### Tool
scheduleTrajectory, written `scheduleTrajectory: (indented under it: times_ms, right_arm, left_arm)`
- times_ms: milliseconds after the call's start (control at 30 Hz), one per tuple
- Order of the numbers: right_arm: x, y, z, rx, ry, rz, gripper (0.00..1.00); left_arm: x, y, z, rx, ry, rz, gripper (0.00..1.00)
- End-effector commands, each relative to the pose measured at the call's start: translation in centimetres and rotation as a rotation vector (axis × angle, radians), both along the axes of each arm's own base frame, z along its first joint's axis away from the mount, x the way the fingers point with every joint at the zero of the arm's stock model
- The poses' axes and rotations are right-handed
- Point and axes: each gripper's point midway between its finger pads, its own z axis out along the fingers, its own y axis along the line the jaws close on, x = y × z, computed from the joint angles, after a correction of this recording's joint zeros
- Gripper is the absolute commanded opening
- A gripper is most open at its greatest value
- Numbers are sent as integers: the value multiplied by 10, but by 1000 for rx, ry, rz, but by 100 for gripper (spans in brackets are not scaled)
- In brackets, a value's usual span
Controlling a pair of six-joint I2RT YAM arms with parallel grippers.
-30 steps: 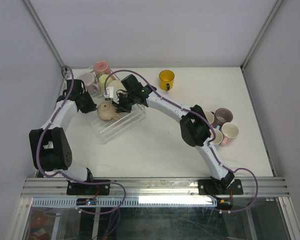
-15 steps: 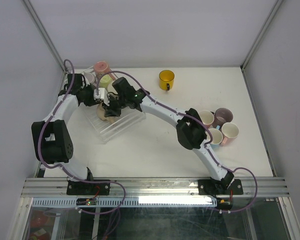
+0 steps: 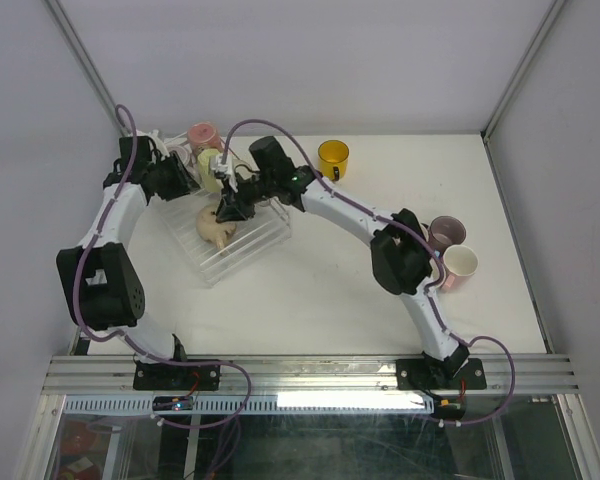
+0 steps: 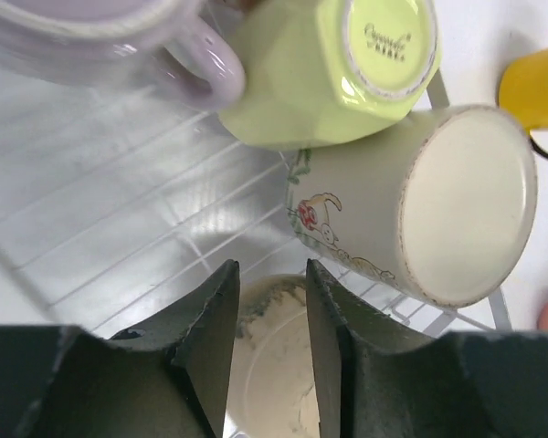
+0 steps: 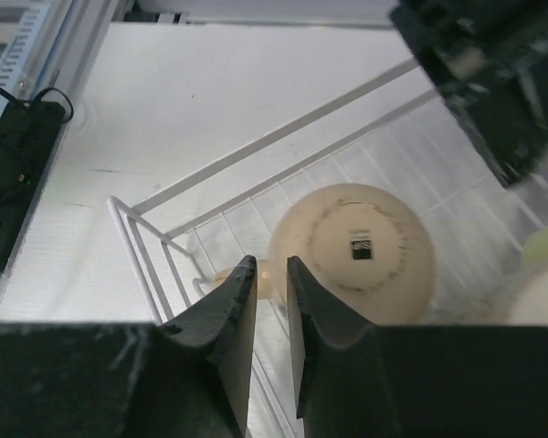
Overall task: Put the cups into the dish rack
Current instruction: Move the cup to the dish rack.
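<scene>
The clear dish rack (image 3: 252, 246) sits at the table's far left. A beige cup (image 3: 217, 226) rests upside down in it, base up (image 5: 358, 252). My right gripper (image 3: 229, 207) hovers just over that cup's handle (image 5: 272, 279), jaws a narrow gap apart (image 5: 270, 270) with nothing pinched. My left gripper (image 3: 185, 183) is at the rack's far-left end, jaws slightly apart (image 4: 270, 274) and empty, the beige cup (image 4: 274, 365) beyond them. Green (image 4: 347, 64), lilac (image 4: 91, 41) and cream rabbit-print (image 4: 420, 201) cups lie in the rack (image 4: 119, 210).
A pink cup (image 3: 202, 135) is at the rack's far end. A yellow cup (image 3: 332, 158) stands on the table behind the right arm. Mauve (image 3: 447, 232) and cream (image 3: 461, 265) cups sit at the right, partly behind the right forearm. Grey walls close in on both sides.
The beige cup has been set down in the rack. Both grippers' jaws have parted slightly. The left gripper has risen a little.
</scene>
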Motion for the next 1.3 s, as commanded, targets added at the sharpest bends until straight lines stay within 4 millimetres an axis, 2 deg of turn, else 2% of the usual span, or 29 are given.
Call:
scheduleTrajectory:
  times_ms: [0, 33, 67, 167, 200, 300, 467, 633, 833, 1100, 1267]
  right_arm:
    - [0, -22, 120, 231, -104, 39, 23]
    - [1, -28, 123, 231, -104, 33, 23]
    - [4, -34, 126, 230, -105, 23, 23]
    - [7, -49, 130, 220, -109, 3, 23]
    - [17, -59, 130, 210, -108, -22, 23]
    - [24, -76, 132, 193, -119, -50, 23]
    - [35, -97, 131, 168, -109, -100, 23]
    - [36, -108, 124, 139, -111, -125, 24]
    - [37, -115, 118, 117, -114, -138, 24]
    - [40, -120, 113, 103, -118, -149, 24]
    - [39, -124, 108, 91, -114, -153, 24]
  left_arm:
    - [-2, 29, 61, 130, -149, 27, 30]
    - [-8, 30, 56, 142, -126, 14, 21]
    - [-15, 31, 50, 151, -95, 1, 17]
    - [-36, 29, 27, 152, 6, -21, 10]
    - [-42, 29, 20, 151, 32, -24, 9]
    - [-51, 26, 6, 144, 79, -39, 6]
    - [-48, 18, -10, 102, 120, -80, 6]
    - [-42, 2, -24, 63, 155, -144, 7]
    - [-40, -33, -23, 16, 146, -261, 7]
    - [-34, -58, -10, -1, 99, -324, 9]
    - [-23, -86, 0, -50, 55, -374, 10]
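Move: The tan cup in the rack lies about 6 cm back, 4 cm right and 7 cm below my left hand. The white cup is some 4 cm ahead and 9 cm right of that hand; the lime cup 9 cm ahead and 4 cm right; the purple cup 9 cm ahead and 4 cm left. From my right hand the tan cup is roughly 1 cm ahead, 4 cm left and 7 cm below. I lift my left hand slightly up and left while closing its fingers, bring it back and down beside the tan cup, then sweep about 6 cm right, the closed fingertips pushing the cup along as the wrist turns clockwise nearly 20 degrees. Meanwhile I draw my right hand away, up and some 11 cm right, also a little forward, its fingers staying slightly open. ##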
